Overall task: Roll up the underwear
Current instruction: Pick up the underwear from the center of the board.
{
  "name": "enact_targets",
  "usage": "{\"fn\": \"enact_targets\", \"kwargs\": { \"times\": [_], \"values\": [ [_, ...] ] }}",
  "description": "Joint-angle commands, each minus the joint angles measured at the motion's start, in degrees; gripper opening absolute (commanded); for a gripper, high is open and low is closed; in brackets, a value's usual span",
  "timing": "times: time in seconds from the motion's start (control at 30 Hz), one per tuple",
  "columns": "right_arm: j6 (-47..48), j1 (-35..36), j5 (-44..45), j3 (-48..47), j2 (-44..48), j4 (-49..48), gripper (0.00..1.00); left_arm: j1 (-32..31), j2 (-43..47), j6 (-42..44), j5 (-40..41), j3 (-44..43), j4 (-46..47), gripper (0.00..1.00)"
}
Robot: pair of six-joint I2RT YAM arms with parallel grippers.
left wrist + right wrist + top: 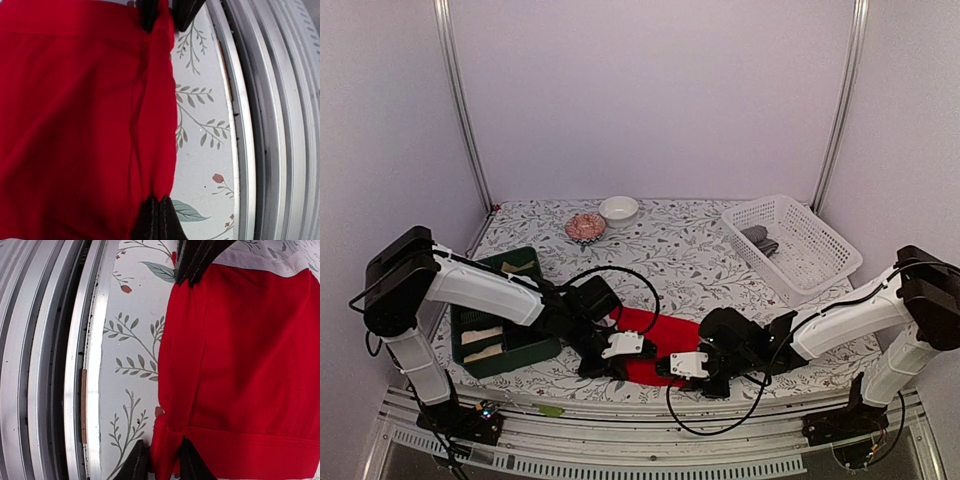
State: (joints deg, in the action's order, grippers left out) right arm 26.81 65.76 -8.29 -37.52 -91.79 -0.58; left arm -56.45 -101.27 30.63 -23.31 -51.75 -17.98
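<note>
A bright red underwear (665,335) lies flat on the flowered tablecloth close to the table's front edge. My left gripper (620,352) is shut on its near edge at the left; in the left wrist view the black fingertips (159,202) pinch the red cloth (75,125) tight together. My right gripper (682,365) is closing on the same near edge at the right. In the right wrist view its two fingers (162,455) stand on either side of a fold of the red cloth (250,365), which fills the gap. Each wrist view shows the other gripper's fingers at its top edge.
A green bin (532,352) holding rolled cloths stands at the left. At the back right stands a white basket (820,262) with a grey piece (760,240) inside. A white bowl (618,208) and a pinkish dish (585,226) sit far back. The metal rail (265,125) runs just beyond the cloth's edge.
</note>
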Motion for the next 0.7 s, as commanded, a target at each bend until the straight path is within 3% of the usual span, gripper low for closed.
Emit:
{"fn": "enact_targets", "kwargs": {
  "times": [0.0,0.17,0.67],
  "values": [
    [-0.37,0.71,3.23,-0.34,-2.47,1.82,0.16,0.31,-1.41,-0.02,2.37,2.47,-3.18,0.01],
    [-1.29,0.72,4.0,0.23,-1.6,2.62,0.0,0.37,3.47,0.81,4.58,5.46,-2.24,0.14],
    [-2.49,0.71,4.34,0.99,-0.79,3.31,0.0,0.34,6.78,3.44,11.37,10.33,0.04,0.3]
  ]
}}
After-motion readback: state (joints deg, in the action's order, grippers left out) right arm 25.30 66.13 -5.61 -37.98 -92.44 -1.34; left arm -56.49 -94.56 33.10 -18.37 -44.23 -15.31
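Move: Between the left hand's shut fingers is the near fold of the red underwear; the fold's left end, by the white trim, lies some 3 cm left of the hand, level ahead, and about 1 cm lower. From that hand the green box is roughly 13 cm ahead and 23 cm left, the table's front edge about 5 cm back. The right hand's closing fingers straddle the fold's right end, about 1 cm ahead and 1 cm lower. Closing its fingers fully, the right hand pinches the right end of the near fold, shifting under 1 cm forward, then holds there. The left hand opens to about a third, lets go of the fold and slides some 2.5 cm left along it, low over the table, to its trimmed left end, where its parted fingers straddle the cloth, the wrist tipping about 5 degrees. ##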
